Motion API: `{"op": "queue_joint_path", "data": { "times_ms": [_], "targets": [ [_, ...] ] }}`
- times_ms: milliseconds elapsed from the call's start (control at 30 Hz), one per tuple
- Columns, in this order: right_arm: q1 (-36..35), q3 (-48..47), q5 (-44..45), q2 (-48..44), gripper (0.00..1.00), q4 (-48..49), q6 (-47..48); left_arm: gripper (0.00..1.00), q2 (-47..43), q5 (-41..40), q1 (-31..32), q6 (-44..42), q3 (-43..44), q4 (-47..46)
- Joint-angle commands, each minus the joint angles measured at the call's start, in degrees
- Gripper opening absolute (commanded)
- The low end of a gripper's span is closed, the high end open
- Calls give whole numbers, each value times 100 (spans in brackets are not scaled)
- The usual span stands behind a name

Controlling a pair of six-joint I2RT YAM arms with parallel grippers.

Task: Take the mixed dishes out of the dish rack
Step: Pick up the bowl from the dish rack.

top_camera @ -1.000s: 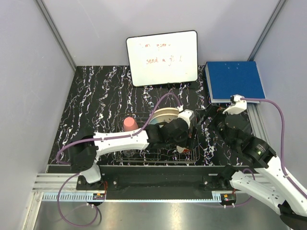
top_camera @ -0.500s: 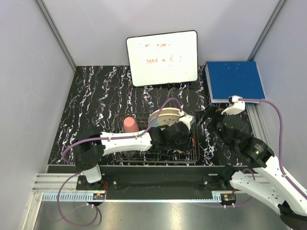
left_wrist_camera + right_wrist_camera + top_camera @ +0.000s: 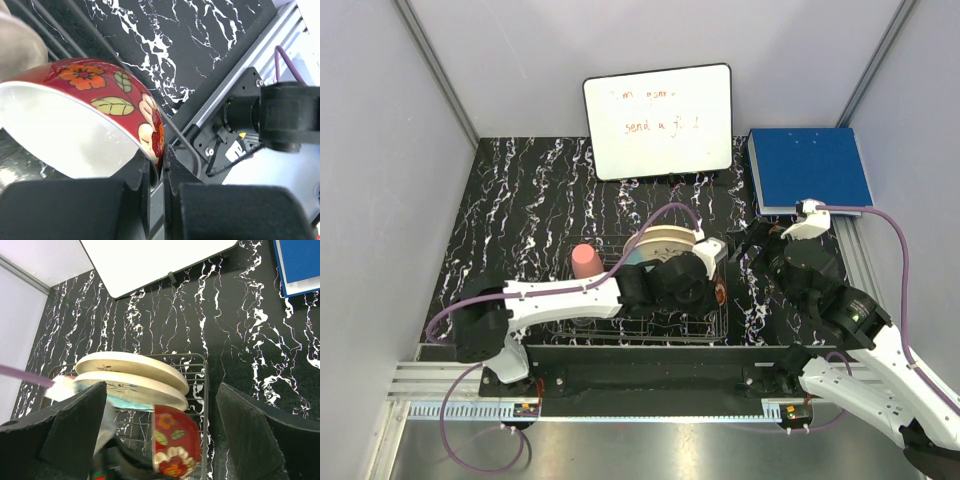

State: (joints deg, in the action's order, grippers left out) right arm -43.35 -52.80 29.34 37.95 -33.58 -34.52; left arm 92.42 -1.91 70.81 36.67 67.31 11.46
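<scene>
The dish rack (image 3: pixel 620 326) of dark wire sits near the table's front edge. Two cream plates (image 3: pixel 131 374) stand on edge in it, the nearer one with a blue band. In front of them a bowl (image 3: pixel 176 439), red with flowers outside and white inside (image 3: pixel 65 135), lies tilted on its side. My left gripper (image 3: pixel 157 161) is shut on the bowl's rim, one finger inside and one outside. A pink cup (image 3: pixel 585 260) stands upside down at the rack's left. My right gripper (image 3: pixel 162 407) hangs open above the rack's right end, holding nothing.
A whiteboard (image 3: pixel 658 120) leans against the back wall. A blue binder (image 3: pixel 810 168) lies at the back right. The right arm's base and an aluminium rail (image 3: pixel 235 75) run just beyond the rack's near side.
My left gripper has closed from wide open onto the bowl's rim, and its arm has shifted slightly left over the rack. The right arm has hardly moved.
</scene>
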Motion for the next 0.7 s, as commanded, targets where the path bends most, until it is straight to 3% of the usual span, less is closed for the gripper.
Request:
{"op": "queue_joint_path", "data": {
  "times_ms": [0,267,500,667],
  "targets": [
    [-50,-117,80,10,100,273,86,0,-716,-424,-67,-615,467,514],
    [-42,-486,116,72,100,177,209,0,-1305,-608,-58,-1319,1274,1427],
    [-42,-1487,195,827,100,-709,385,0,-1736,-854,-32,-3205,1961,2605],
    [-42,-2409,-217,1582,100,-1237,411,0,-2324,-881,135,-4561,1620,3159]
  ]
}}
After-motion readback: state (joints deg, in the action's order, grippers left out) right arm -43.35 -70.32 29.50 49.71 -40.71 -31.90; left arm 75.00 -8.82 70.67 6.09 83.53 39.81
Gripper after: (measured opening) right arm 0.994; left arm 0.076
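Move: Already pinched by its near rim in the left hand, the bowl stands on edge at the rack's right end, its middle about 4 cm ahead of that hand's fingertips, 2 cm to their right and level with them. The two plates stand some 8 cm ahead and 9 cm left, a few centimetres lower; the pink cup is roughly 8 cm ahead and 27 cm left. From the right hand the bowl lies about 5 cm back, 4 cm left and 14 cm below. Lifting the bowl up out of the rack's wires, the left hand keeps its rim pinch and rises about 15 cm while swinging some 9 cm left, over the rack. The wrist rolls some 30 degrees, mostly late, tipping the bowl's far side up. The right hand, empty and wide open, rises about 5 cm in the later part. ##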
